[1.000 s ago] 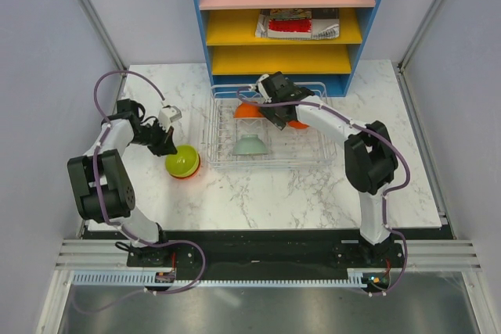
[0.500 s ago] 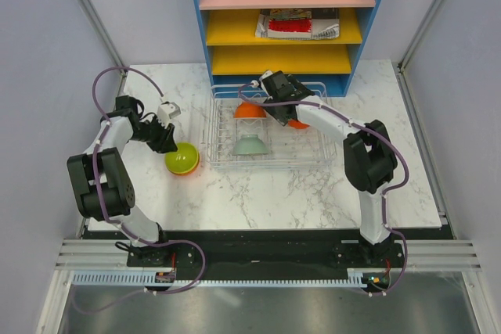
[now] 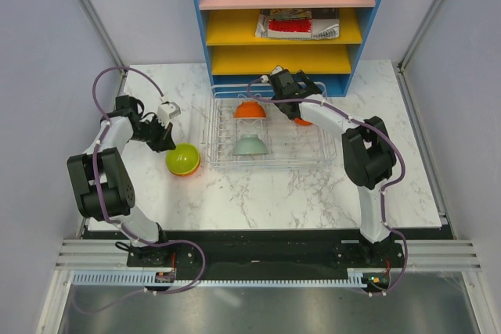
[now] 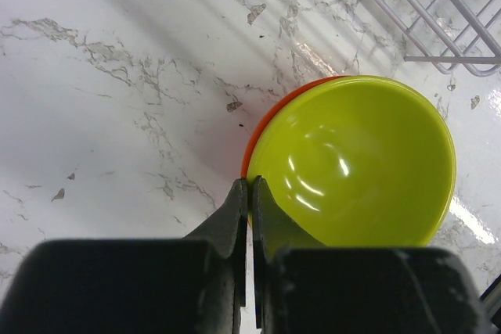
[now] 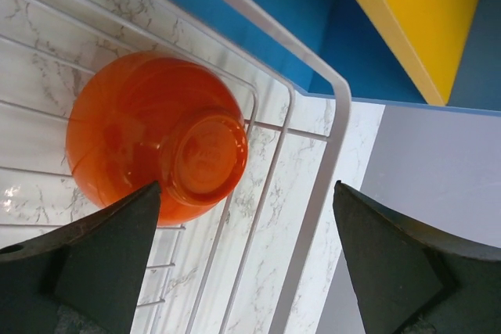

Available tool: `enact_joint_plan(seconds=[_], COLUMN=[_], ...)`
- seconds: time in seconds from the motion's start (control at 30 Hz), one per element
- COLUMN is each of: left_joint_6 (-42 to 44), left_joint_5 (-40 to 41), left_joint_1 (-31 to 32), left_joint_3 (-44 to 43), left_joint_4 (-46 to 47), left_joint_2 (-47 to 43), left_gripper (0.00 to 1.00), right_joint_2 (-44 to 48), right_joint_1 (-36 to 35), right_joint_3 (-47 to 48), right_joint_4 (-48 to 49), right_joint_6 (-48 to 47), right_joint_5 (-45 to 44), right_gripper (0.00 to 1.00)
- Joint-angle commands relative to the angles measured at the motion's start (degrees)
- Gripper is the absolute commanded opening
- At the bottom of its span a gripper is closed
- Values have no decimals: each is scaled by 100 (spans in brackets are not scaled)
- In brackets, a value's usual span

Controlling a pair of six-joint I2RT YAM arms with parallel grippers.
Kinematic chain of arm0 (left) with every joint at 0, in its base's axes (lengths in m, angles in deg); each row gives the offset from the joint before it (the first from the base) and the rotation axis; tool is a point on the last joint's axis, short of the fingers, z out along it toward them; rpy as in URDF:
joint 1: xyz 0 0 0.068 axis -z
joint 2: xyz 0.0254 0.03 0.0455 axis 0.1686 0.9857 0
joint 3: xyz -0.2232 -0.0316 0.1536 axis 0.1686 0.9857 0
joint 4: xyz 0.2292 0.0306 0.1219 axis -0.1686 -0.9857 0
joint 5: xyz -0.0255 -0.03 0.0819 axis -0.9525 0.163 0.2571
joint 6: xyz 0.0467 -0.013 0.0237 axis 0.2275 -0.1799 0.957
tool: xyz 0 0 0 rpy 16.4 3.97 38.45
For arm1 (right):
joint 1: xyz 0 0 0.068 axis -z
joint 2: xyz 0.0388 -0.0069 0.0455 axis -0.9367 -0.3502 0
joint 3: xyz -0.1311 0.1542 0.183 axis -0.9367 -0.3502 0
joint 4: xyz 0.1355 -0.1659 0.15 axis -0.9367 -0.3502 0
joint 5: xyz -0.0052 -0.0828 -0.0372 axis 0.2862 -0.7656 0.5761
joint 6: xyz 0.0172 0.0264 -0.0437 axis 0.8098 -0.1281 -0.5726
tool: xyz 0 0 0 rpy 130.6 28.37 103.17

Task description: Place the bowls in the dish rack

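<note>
A lime green bowl [image 3: 183,158] [image 4: 356,162] sits nested in an orange bowl [image 3: 186,172] [image 4: 270,119] on the marble, left of the dish rack [image 3: 211,127] [image 4: 454,5]. My left gripper [image 3: 166,141] [image 4: 250,184] is shut on the lime green bowl's near rim, one finger inside and one outside. In the rack an orange bowl [image 3: 250,109], a pale mint bowl [image 3: 249,145] and a red-orange bowl [image 3: 302,122] lie upside down. My right gripper [image 3: 283,84] [image 5: 246,185] hangs open over the rack's back edge [image 5: 329,162], holding nothing, with an upturned orange bowl [image 5: 149,138] beside its left finger.
A blue shelf unit [image 3: 368,5] [image 5: 266,29] with pink and yellow shelves stands right behind the rack, carrying books and a brown box. Grey walls close off both sides of the marble table [image 3: 258,193].
My right gripper has lifted away from the orange bowl in the rack and moved back toward the shelf. My left gripper opened briefly and shut again on the lime bowl's rim.
</note>
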Motion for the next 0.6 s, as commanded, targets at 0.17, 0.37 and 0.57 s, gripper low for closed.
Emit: enact_joint_plan(seconds=[0.17,0.37,0.57], left_joint_6=[-83,-180,-311], left_joint_5=[-23,-243,-550], left_joint_1=[-21,-21,-21], left_joint_3=[-248,-328,-555], left_joint_4=[2,-200,-445], left_joint_2=[-458,-924,-1425], left_gripper=[2,2,2], right_joint_2=[12,389,1118], right_joint_1=[25,25,25], right_joint_3=[-64,-82,234], right_joint_4=[453,269,-443], right_joint_6=[-147,55,800], right_joint_5=[-618,-127,1322], right_gripper=[98,98,98])
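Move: The left gripper already pinches the green bowl's far-left rim; the bowl's middle lies about 4 cm back, 5 cm right and 3 cm lower, nested in the red bowl, some 3 cm farther down. The dish rack's middle is roughly 35 cm to the right and 9 cm ahead, with the teal bowl standing in it about 28 cm right and 3 cm ahead. From the right gripper the rack's middle lies about 12 cm left, 8 cm back and 8 cm below. Keep the left fingers shut on the green bowl's rim and, after a brief hold, raise it about 6 cm almost straight up out of the red bowl, gathering speed. Let the wrist tip up by some 10 degrees as it climbs, without yet carrying the bowl across towards the dish rack. ##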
